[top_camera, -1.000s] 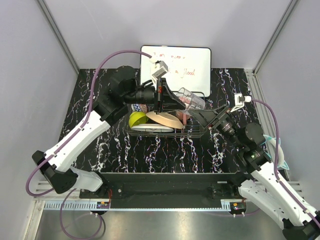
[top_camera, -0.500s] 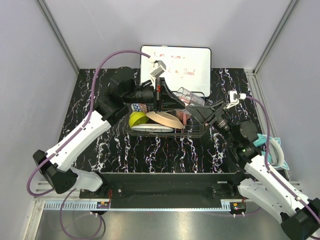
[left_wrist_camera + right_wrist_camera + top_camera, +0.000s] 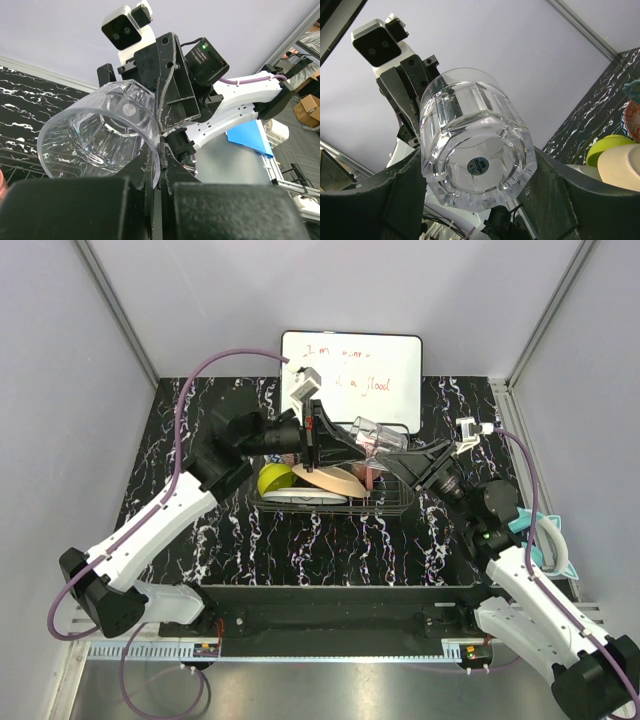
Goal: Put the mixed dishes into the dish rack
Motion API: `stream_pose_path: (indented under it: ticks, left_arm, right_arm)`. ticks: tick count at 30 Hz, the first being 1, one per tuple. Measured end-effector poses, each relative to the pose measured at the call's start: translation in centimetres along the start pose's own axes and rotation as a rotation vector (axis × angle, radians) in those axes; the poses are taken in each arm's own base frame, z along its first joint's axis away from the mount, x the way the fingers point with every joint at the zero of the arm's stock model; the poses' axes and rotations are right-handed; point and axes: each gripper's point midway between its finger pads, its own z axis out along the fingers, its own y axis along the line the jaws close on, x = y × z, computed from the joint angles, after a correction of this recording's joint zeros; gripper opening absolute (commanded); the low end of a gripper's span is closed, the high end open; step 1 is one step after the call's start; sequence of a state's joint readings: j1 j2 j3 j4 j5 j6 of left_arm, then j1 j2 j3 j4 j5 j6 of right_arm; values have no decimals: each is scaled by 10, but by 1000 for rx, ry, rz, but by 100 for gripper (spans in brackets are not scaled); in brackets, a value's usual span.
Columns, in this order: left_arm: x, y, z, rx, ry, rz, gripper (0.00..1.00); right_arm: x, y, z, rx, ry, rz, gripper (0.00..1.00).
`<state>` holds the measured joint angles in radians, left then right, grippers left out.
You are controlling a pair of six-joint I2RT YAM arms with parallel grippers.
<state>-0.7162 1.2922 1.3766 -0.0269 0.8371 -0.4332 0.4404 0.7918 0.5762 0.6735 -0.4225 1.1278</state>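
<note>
The clear glass hangs on its side above the dish rack, between both arms. My left gripper is shut on its rim, one finger inside and one outside the glass, pinched at the left gripper. My right gripper grips the thick base; in the right wrist view its fingers press on both sides of the glass. In the rack lie a lime-green bowl, a peach plate, a white plate, a red patterned bowl and a pink mug.
A white whiteboard with red writing stands behind the rack. A teal cloth sits at the table's right edge beside my right arm. The right part of the rack holds the pink mug. Grey walls close in the table.
My right gripper has moved left and up to the glass's base and its jaws have narrowed onto it. My left arm has kept the glass at about the same height.
</note>
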Motion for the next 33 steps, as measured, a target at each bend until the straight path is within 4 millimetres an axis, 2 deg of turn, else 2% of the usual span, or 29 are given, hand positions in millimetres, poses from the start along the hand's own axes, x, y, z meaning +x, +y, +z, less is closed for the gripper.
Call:
stream_pose_path:
  ticks: [1, 3, 4, 5, 6, 7, 8, 9, 14, 18, 20, 22, 26, 30, 33]
  left_arm:
    - [2, 1, 0, -2, -3, 0, 0]
    - [6, 3, -1, -5, -6, -2, 4]
    - [9, 4, -1, -10, -7, -3, 35]
    - [11, 6, -2, -16, -8, -5, 52]
    - [14, 8, -3, -27, -5, 5, 66]
    - [20, 10, -4, -32, 12, 3, 72]
    - [29, 14, -4, -47, 36, -13, 84]
    - [39, 18, -5, -61, 63, -25, 88]
    - [62, 47, -21, -169, 152, -55, 97]
    - [59, 69, -43, -260, 179, -61, 97]
    - [54, 75, -51, -290, 176, -51, 98]
    - [53, 79, -56, -305, 180, -43, 99]
    - [48, 87, -70, -346, 186, -32, 97]
    - [30, 109, -102, -454, 152, -12, 96]
    - [23, 118, -124, -519, 135, 5, 96]
  right_arm:
    - [1, -1, -1, 3, 9, 0, 51]
    - [3, -4, -1, 8, 22, -3, 33]
    - [4, -5, -1, 11, 30, -3, 26]
    - [5, -7, -1, 15, 37, -5, 8]
    - [5, -11, -2, 27, 40, 0, 2]
    - [4, -11, 0, 30, 36, -2, 0]
    - [1, -11, 1, 40, 34, -10, 0]
    - [-2, -9, 3, 53, 37, -23, 0]
    - [-18, -2, 9, 162, 75, -157, 0]
    - [-29, 7, 3, 235, 98, -279, 0]
    - [-29, 3, -3, 276, 115, -322, 0]
    - [-24, -11, -11, 339, 145, -341, 0]
    - [-14, -51, -28, 501, 234, -380, 0]
    - [-8, -99, -43, 680, 326, -422, 0]
    - [-3, -129, -55, 787, 388, -441, 0]
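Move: The right hand already grips the glass near its base; the free spot it goes to in the rack's right end lies about 8 cm ahead, 5 cm right and 22 cm below. The pink mug stands about 10 cm ahead, 2 cm left of this hand, the cream plate about 7 cm ahead, 10 cm left, both some 20 cm lower. From the left hand, still pinching the rim, the glass's middle is about 5 cm right, 3 cm ahead. Sinking about 8 cm as its fingers open wide, the left hand lets go of the glass's rim, then withdraws left and forward. The right hand keeps its grip, rises slightly, then carries the glass about 12 cm down, also right and forward, towards the rack spot beside the mug, rolling some 50 degrees so fingertips and glass mouth tip downward. ##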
